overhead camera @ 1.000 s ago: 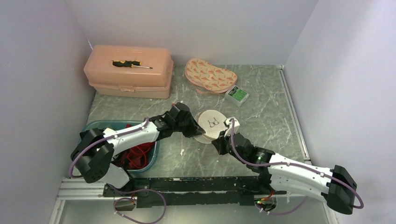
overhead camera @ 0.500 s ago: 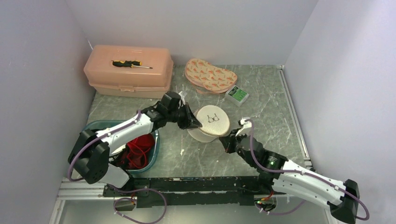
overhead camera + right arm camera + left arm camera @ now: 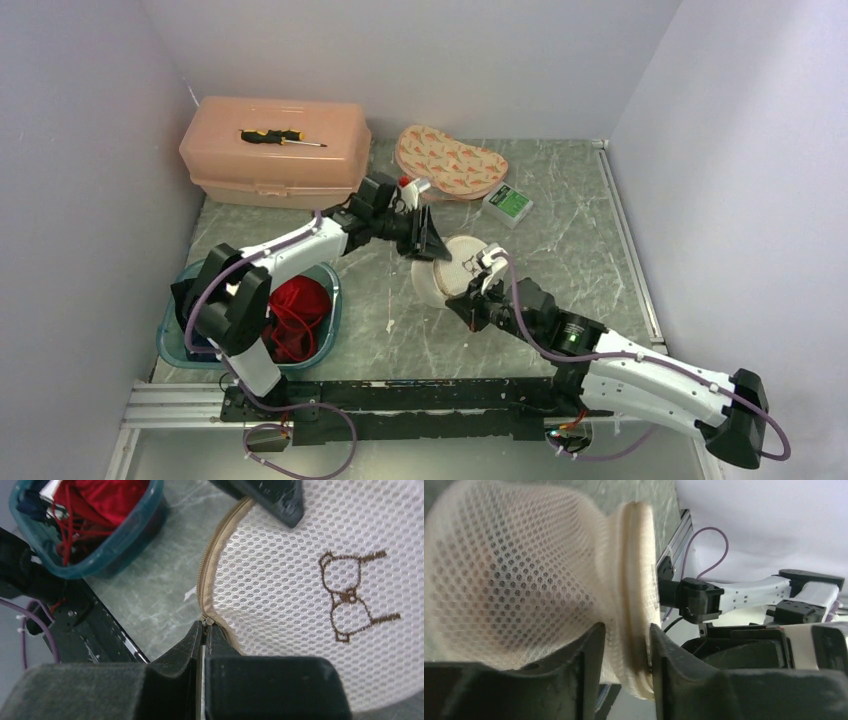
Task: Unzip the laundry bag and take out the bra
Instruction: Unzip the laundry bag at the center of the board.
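The laundry bag (image 3: 462, 262), a round white mesh pouch with a tan zipper (image 3: 210, 575), lies mid-table. My left gripper (image 3: 428, 243) is at its far left edge. Its jaws stand apart with the bag's rim (image 3: 636, 580) loose between the fingers (image 3: 626, 627). My right gripper (image 3: 462, 300) is at the near edge, shut on the zipper pull (image 3: 206, 621) at its fingertips (image 3: 205, 625). The bra (image 3: 295, 305), bright red with thin straps, lies in the teal bin (image 3: 330, 300) on the left and also shows in the right wrist view (image 3: 107, 495).
A peach toolbox (image 3: 275, 150) with a screwdriver (image 3: 280, 137) on its lid stands at the back left. A patterned pouch (image 3: 450, 160) and a small green-and-white box (image 3: 508, 203) lie behind the bag. Grey walls close in both sides.
My left gripper slid up and right along the bag's far edge and its jaws have parted. My right gripper rose a little, still shut on the zipper pull at the bag's near edge. The bag shifted a little.
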{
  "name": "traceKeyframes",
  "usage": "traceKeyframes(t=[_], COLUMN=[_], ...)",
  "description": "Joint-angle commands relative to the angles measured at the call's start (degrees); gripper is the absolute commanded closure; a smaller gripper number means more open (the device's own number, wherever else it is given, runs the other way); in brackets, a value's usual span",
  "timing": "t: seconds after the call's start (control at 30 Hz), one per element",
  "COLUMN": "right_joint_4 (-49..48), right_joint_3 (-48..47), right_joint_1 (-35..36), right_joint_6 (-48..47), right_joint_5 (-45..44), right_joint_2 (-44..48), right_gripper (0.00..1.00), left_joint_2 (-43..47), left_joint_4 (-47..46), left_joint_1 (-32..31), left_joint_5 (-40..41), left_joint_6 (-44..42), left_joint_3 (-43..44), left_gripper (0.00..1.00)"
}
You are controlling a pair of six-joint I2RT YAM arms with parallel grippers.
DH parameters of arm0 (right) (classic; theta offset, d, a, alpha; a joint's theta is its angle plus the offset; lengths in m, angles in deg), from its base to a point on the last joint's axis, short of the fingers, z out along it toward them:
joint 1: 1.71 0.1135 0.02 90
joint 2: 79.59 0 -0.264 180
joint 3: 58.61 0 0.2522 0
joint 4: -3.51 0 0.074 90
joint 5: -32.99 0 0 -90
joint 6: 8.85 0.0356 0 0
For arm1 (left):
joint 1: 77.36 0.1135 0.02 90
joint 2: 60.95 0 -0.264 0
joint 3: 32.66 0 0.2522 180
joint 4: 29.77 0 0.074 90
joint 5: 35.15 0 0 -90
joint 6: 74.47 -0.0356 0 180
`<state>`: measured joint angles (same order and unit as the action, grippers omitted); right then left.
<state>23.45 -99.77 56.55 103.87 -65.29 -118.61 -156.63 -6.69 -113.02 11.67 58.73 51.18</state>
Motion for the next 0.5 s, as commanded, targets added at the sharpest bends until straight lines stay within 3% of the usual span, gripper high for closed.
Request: traceKeyframes(t=[0.0,0.13,0.23,0.37,0.47], right_joint_4=[-7.67,-11.15,-12.79,-12.2,-11.27], right_joint_3=[3.06,5.42,5.85,4.77,3.49], right_joint_1=[0.24,0.2,0.26,0.27,0.21], right_joint_6=[1.02,2.25,2.97,3.2,3.49], right_joint_5=[2.15,2.2,1.51,-0.75,-2.44], right_joint_2=[-2.82,-6.4,-7.5,-7.92,-8.92], right_gripper=[1.0,1.0,1.0,1.0,1.0], left_joint_2=[-1.13,2.81,8.18,17.22,24.45], left_joint_4=[-10.69,-12.06,-4.17,9.71,9.84], left_joint_1=[1.89,3.99,4.89,4.92,4.55], left_joint_5=[-4.33,-0.2,5.07,18.22,22.0], left_joint_6=[2.91,6.34,6.26,9.4,16.69], left_joint_3=[-8.37,-14.16,-14.59,-14.23,-18.76], left_gripper=[0.43,0.2,0.14,0.06,0.06])
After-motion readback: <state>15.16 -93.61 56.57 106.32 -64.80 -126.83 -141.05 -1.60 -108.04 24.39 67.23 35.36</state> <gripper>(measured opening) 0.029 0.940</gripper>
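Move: The laundry bag's rim still stands between my left hand's part-open fingers; its middle is about 3 cm back, 2 cm right and 6 cm below them. The printed pouch lies some 24 cm ahead of that hand and 2 cm right, the green-labelled box 15 cm ahead and 16 cm right, both about 16 cm lower. From my right hand, pinching the zip pull at the near rim, the bag's middle is 6 cm ahead, 1 cm right and 4 cm down. I keep my right fingers shut on the zip pull and lower it about 6 cm towards the table. My left hand dips with the bag while its fingers spread from part-open to nearly wide, then climbs again, drawing off some 8 cm leftwards, clear of the rim, and turning about 20 degrees counter-clockwise. ##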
